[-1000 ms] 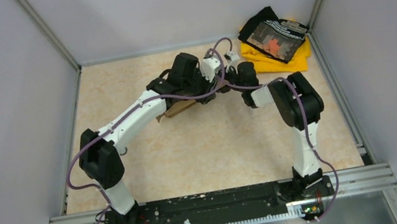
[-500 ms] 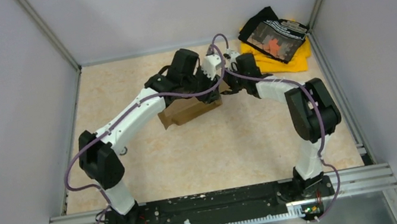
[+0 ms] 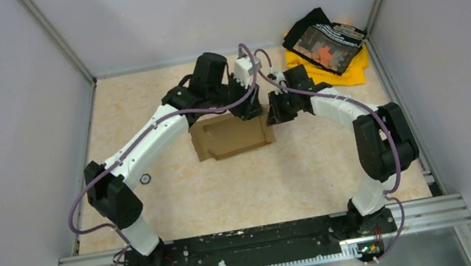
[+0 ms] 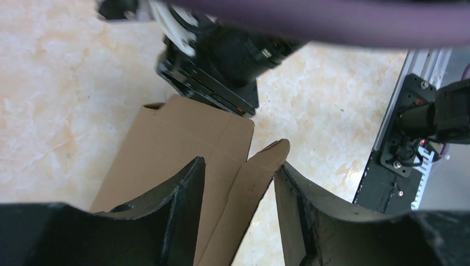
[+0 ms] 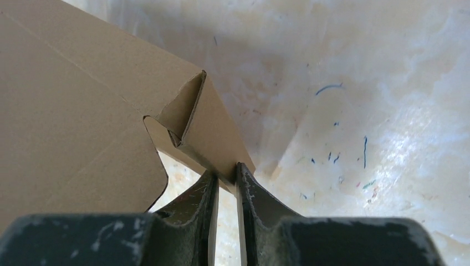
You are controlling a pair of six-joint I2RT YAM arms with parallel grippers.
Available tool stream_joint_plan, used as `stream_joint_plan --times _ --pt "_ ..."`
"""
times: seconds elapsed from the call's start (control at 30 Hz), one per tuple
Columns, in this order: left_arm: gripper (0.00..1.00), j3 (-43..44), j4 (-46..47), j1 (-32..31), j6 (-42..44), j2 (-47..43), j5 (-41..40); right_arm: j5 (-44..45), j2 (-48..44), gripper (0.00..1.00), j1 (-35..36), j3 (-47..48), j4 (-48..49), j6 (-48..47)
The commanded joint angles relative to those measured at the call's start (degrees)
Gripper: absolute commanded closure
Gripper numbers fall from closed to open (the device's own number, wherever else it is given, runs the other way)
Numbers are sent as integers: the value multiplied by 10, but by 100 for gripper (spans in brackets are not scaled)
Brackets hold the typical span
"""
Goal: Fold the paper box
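Observation:
The paper box (image 3: 232, 137) is plain brown cardboard, lying mostly flat at the middle of the table with low raised side flaps. My left gripper (image 3: 251, 107) hangs over its far right corner. In the left wrist view the left gripper (image 4: 238, 163) is open, and a rounded flap (image 4: 266, 172) of the paper box (image 4: 183, 138) stands loose between the fingers, leaning toward the right one. My right gripper (image 3: 274, 114) is at the box's right edge. In the right wrist view the right gripper (image 5: 226, 172) is shut on a folded-up corner flap of the paper box (image 5: 66, 111).
A yellow and black cloth pile (image 3: 326, 47) lies in the far right corner. Grey walls enclose the table on three sides. A metal rail (image 3: 264, 239) carrying the arm bases runs along the near edge. The right arm's black wrist (image 4: 221, 61) sits just beyond the box.
The box has come out from under the left arm and now lies spread toward the near side. The left jaws have widened. The right arm's elbow swung out to the right.

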Motion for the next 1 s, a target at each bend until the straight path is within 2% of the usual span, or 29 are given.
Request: stream_joint_plan --times 0.0,0.17,0.4,0.53,0.73,0.97 --pt "45 46 13 32 -25 -18 26 16 -5 84 9 26 -73 -40" --pt "45 52 16 77 -63 -32 21 61 15 85 10 45 -116 -59" --pt "44 25 37 130 -119 -52 0 124 25 85 10 51 -117 -59" --pt "44 1 31 143 -130 -49 -24 140 24 85 11 33 -86 -53" --pt "45 -60 62 156 -145 -63 -16 169 19 86 25 -19 -26 -55" --pt "46 -99 73 157 -139 -72 -17 217 12 84 69 -69 39 -77"
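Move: My right hand already pinches the right side wall of the box; its middle lies about 11 cm to the left, 2 cm back and slightly below. Bare table waits about 8 cm beneath, some 4 cm to the right and 1 cm back, and the yellow cloth is 14 cm ahead and 19 cm right. From my open left hand, the box's far left corner is roughly 17 cm left, 6 cm ahead and 13 cm below; the box's middle is 5 cm left, 3 cm ahead and 14 cm below. Keeping my pinch on the side wall, I lower my right hand about 6 cm, easing it right and rolling its left side down nearly 20 degrees. Meanwhile my left hand, fingers still open, pulls clear of the flap tip and arcs left and forward towards the box's far left corner, rising about 6 cm and then sinking 8, turning some 25 degrees counter-clockwise. ##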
